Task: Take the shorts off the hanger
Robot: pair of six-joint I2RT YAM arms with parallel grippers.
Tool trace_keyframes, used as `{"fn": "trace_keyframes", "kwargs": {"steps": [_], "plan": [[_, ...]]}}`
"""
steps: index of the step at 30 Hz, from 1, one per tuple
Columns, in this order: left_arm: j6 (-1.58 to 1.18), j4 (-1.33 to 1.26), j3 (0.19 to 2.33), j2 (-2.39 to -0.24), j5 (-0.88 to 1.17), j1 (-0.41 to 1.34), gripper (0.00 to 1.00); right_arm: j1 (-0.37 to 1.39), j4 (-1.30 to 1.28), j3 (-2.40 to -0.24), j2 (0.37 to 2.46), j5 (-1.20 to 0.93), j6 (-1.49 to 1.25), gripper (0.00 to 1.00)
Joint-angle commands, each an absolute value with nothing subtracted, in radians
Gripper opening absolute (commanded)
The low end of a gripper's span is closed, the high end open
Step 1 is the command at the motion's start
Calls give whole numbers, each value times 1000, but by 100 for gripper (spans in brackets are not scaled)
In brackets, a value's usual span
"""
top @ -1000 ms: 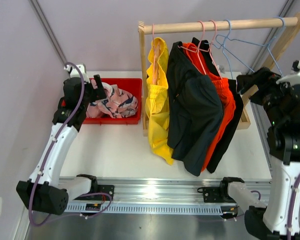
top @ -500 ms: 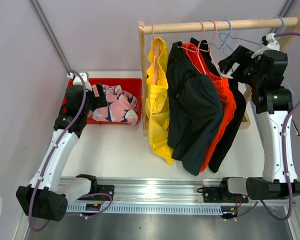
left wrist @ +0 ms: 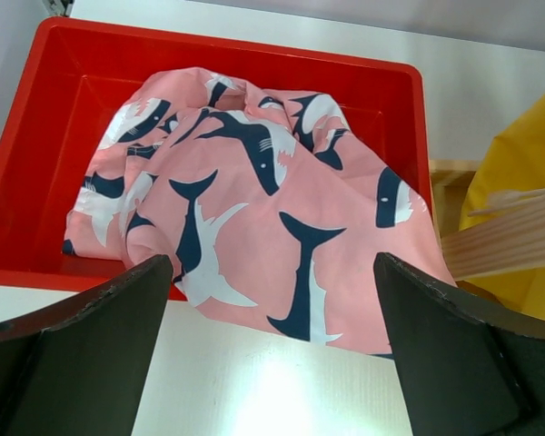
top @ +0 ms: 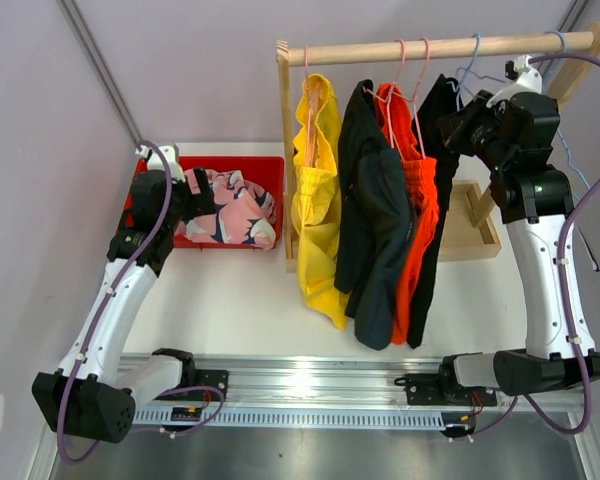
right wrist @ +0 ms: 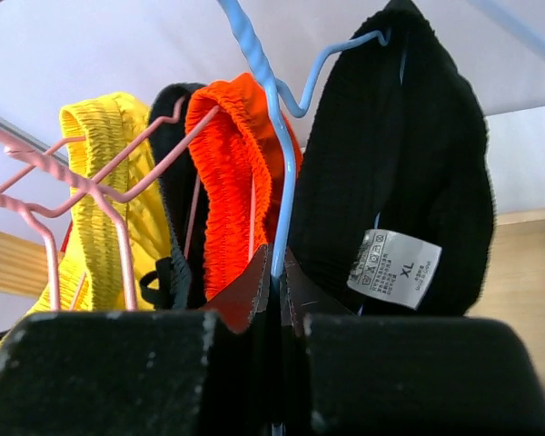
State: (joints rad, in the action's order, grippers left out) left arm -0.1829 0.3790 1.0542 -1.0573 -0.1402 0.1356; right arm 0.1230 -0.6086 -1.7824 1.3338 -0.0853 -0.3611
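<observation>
Four pairs of shorts hang on a wooden rail [top: 440, 47]: yellow shorts [top: 317, 210], charcoal shorts [top: 375, 220], orange shorts [top: 412, 230] and black shorts [top: 435, 200]. My right gripper [top: 458, 118] is up by the rail, shut on the wire of the blue hanger [right wrist: 277, 163] that carries the black shorts [right wrist: 409, 154]. The orange shorts [right wrist: 232, 182] and yellow shorts [right wrist: 100, 163] hang on pink hangers just left of it. Pink shark-print shorts [left wrist: 254, 209] lie in a red bin [left wrist: 36, 182]. My left gripper [left wrist: 272, 354] hovers open at the bin's near edge, holding nothing.
The rack's wooden base [top: 470, 225] sits on the white table under the right arm. A wooden upright [left wrist: 509, 245] stands right of the bin. Another blue hanger [top: 570, 150] hangs at the rail's far right end. A metal rail [top: 300, 385] runs along the table's near edge.
My right arm swung back and left to the rail and its jaws closed on the blue hanger. The hanging shorts bunched and swung leftwards. The left arm shifted slightly over the bin.
</observation>
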Motion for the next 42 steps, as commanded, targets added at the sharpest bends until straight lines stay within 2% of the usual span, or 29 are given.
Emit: {"fn": "trace_keyframes", "kwargs": {"steps": [1,5,16,20,23,28,35,42], "plan": [[-161,345,1057,-1026,-71,153,99,126,-584,-1832,1344,-40,-336,0],[-92,354,1101,-1000,-151,308,99,124,-607,-1845,1301,24,-304,0],[-74,446,1390,-1045,-275,911,99,97,-710,-1827,1131,103,-261,0],[-46,436,1502,-1133,-311,1168,99,98,-752,-1802,1050,81,-290,0],[-32,402,1555,-1241,-354,1293,99,101,-773,-1783,1014,52,-319,0],[-31,333,1653,-1414,-377,1407,99,101,-792,-1743,956,40,-327,0],[-55,316,1851,-1593,-285,1472,99,101,-811,-1720,966,12,-310,0],[-83,325,1928,-1655,-215,1491,99,97,-801,-1629,974,21,-282,0]]}}
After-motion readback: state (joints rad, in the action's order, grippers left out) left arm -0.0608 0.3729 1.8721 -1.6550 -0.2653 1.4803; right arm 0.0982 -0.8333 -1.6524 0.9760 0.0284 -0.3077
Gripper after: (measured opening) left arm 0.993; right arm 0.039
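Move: Hanging from the blue hanger that the right hand already pinches by the neck, the black shorts have their middle almost straight below that hand, some 18 cm down; the orange shorts hang about 5 cm to the left of them, the dark grey shorts about 11 cm. From the open left hand the black shorts lie roughly 47 cm right and 6 cm back, at about its own height, past the yellow shorts some 24 cm right and 2 cm back. Dragging the pinched hanger back about 12 cm and a little right, the right hand keeps its fingers shut, easing up slightly and then down again. Meanwhile the left hand, wide open, sweeps fast some 47 cm right and 26 cm back in front of the hanging clothes, ending higher, and turns about 70 degrees clockwise so its fingers face the black shorts. ##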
